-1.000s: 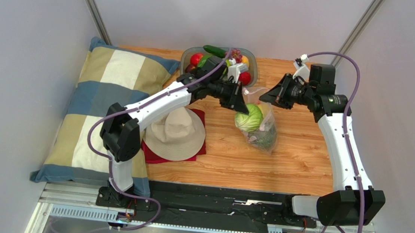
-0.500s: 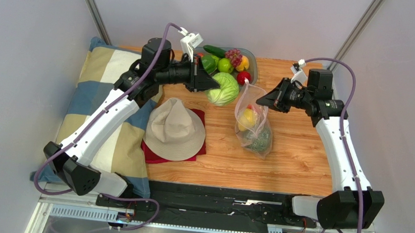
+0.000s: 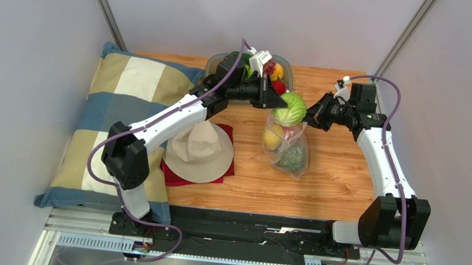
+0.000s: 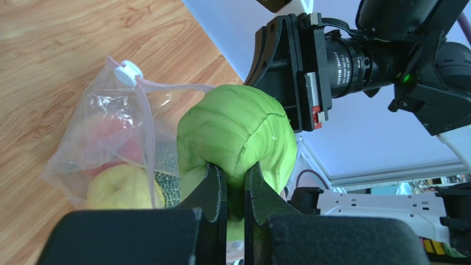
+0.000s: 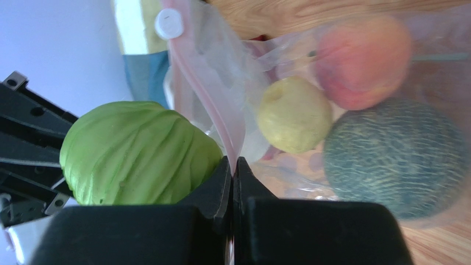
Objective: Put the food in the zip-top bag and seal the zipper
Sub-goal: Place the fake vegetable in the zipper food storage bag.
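Note:
My left gripper [image 3: 280,102] is shut on a green cabbage [image 3: 290,108], pinching its base between the fingers [image 4: 214,182]. The cabbage [image 4: 235,130] hangs at the top edge of the clear zip-top bag [image 3: 288,148], right beside the pink zipper [image 4: 145,127] and its white slider [image 4: 126,70]. My right gripper [image 5: 233,160] is shut on the zipper [image 5: 207,94], holding that edge up. Inside the bag lie a yellow pear [image 5: 296,114], a peach [image 5: 362,61] and a green melon [image 5: 395,157]. The cabbage [image 5: 138,152] sits just left of the right fingers.
A grey bowl [image 3: 211,63] with more fruit and vegetables stands at the back of the table behind the left gripper. A beige hat [image 3: 200,150] rests on a red cloth [image 3: 173,178] left of the bag. A checked pillow [image 3: 111,115] fills the left side.
The left arm swung the cabbage from low beside the bag back toward the bowl, then right again to the bag's top edge. The right gripper stayed shut on the zipper and shifted slightly.

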`<state>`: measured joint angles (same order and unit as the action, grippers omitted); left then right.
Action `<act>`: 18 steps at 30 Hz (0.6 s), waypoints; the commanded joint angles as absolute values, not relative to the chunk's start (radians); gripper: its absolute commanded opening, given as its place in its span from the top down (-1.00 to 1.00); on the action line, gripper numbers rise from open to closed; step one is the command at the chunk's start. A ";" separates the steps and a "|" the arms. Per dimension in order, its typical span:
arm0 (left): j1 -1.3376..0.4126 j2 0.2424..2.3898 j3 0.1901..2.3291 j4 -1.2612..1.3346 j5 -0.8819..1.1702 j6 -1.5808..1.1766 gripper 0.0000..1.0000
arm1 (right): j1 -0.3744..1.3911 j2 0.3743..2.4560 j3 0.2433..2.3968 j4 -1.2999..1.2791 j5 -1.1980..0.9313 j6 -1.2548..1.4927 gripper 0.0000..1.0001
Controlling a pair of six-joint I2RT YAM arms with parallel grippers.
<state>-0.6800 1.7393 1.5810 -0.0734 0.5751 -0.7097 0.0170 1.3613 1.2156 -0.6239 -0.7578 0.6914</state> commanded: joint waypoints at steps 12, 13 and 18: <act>-0.676 1.678 1.543 -0.564 0.543 -0.094 1.00 | -0.074 1.333 1.333 -0.654 -0.782 0.669 1.00; -0.686 1.687 1.605 -0.604 0.535 -0.051 1.00 | -0.074 1.333 1.333 -0.649 -0.791 0.678 1.00; -0.751 1.811 1.926 -0.901 0.531 0.205 0.86 | -0.045 1.312 1.309 -0.634 -0.830 0.672 1.00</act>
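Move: The left hand already holds the fake cabbage. The zip-top bag's open mouth lies about 9 cm below that hand, some 2 cm back and 2 cm to its right. Inside the bag, the yellow fruit is roughly 3 cm back of that hand, straight under it by some 17 cm, and the pumpkin is about 4 cm back, 7 cm right and 25 cm down. From the right hand, already pinching the rim, the mouth's middle is about 5 cm left, 2 cm back and 2 cm lower. Keeping its grip on the cabbage, the left hand sinks about 7 cm towards and into the bag's mouth while shifting some 3 cm back and, after a first small slip to the right, 3 cm left, then rises 2 cm at the end as the wrist tips the fingers about 20 degrees further down. The right hand keeps the rim pinched and draws it some 2.5 cm to its right, away from the cabbage, then eases back a little and ends slightly higher. ##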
